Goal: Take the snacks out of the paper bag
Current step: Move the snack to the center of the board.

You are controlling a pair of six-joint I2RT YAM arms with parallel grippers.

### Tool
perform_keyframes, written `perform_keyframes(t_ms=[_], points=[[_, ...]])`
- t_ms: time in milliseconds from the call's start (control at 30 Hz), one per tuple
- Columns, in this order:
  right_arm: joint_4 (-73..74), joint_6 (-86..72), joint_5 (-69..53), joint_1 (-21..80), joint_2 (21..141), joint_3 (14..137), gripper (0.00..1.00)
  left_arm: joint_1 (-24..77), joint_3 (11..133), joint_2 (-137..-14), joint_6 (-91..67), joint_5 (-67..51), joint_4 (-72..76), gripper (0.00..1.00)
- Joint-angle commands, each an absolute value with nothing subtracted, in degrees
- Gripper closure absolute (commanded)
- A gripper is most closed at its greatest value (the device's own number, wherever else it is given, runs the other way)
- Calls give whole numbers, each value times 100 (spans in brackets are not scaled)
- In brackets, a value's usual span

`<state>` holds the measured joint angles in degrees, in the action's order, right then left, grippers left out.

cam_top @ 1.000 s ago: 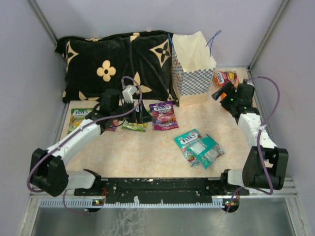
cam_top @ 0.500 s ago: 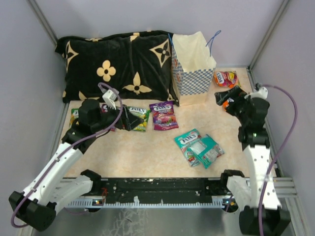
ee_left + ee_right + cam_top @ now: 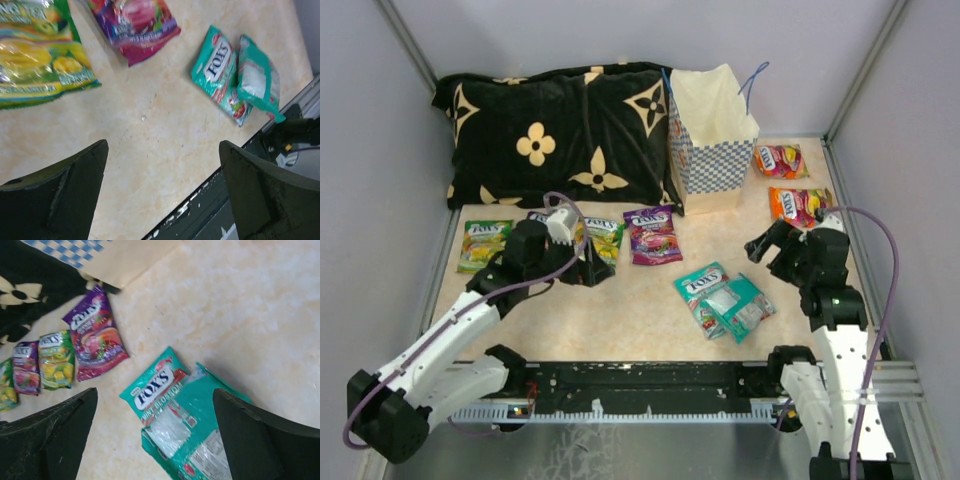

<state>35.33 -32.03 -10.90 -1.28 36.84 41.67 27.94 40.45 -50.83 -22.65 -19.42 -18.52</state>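
The checkered paper bag point(image 3: 710, 150) stands upright at the back, against the cushion. Snacks lie flat on the table: green packets point(image 3: 485, 243) point(image 3: 604, 237), a purple one point(image 3: 653, 234), two teal ones point(image 3: 702, 287) point(image 3: 742, 305) and two orange ones point(image 3: 779, 160) point(image 3: 798, 204). My left gripper point(image 3: 590, 266) hangs open just near of the second green packet point(image 3: 40, 55), with bare table between its fingers point(image 3: 162, 146). My right gripper point(image 3: 768, 248) is open and empty, right of the teal packets point(image 3: 157, 382). The bag's inside is partly visible.
A black cushion with tan flowers point(image 3: 550, 130) fills the back left. A small magenta packet point(image 3: 538, 218) lies by the cushion's front edge. Grey walls close in both sides. The black rail point(image 3: 650, 378) with the arm bases runs along the near edge.
My right arm has drawn back from the far right toward the middle, leaving an orange packet on the table. My left arm swung back and slightly left; the green packet stays by the cushion.
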Motion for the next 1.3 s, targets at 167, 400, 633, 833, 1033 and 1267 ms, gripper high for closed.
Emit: perform_keyframes(t_ms=[167,400,633,833,1033,1267], points=[[4626,-3719,209,404,3980,4108,1,4988,4246,-6822,-2759,-226,-1166,2],[4067,-4143,509,1300,4444,3889,1,5250,4755,-8577,-2777,-604,41,5],[3525,-4188,668,1731,5027,3683,1,5246,5552,-9965,-2529,-755,637,17],[3283,-3969,651,1729,5194,3719,7,5212,6061,-10627,-2459,-624,774,38],[3261,-3820,650,1731,5370,3736,7,5144,6221,-10817,-2343,-997,788,59],[3137,-3802,609,1728,5480,3705,6,5079,6252,-10686,-2241,-1317,770,96]])
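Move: The face-up mint bag lies under the edge of the green bag. From my left hand its middle is about 27 cm right, 1 cm back and 15 cm down. The purple bag lies 14 cm ahead and 14 cm right of that hand, the yellow bag 12 cm straight ahead. From my right hand the green bag is roughly 6 cm left, 4 cm back and 16 cm down, the mint bag 14 cm left and 3 cm back. I sweep my left hand some 20 cm right and 15 cm down to the mint bag's near-left corner, drawing back a little before reaching forward again, and close the wide-open fingers almost shut to pinch that corner. Meanwhile my right hand sinks about 11 cm towards the green bag, drifting left, its fingers tipping down some 20 degrees and staying wide open. ##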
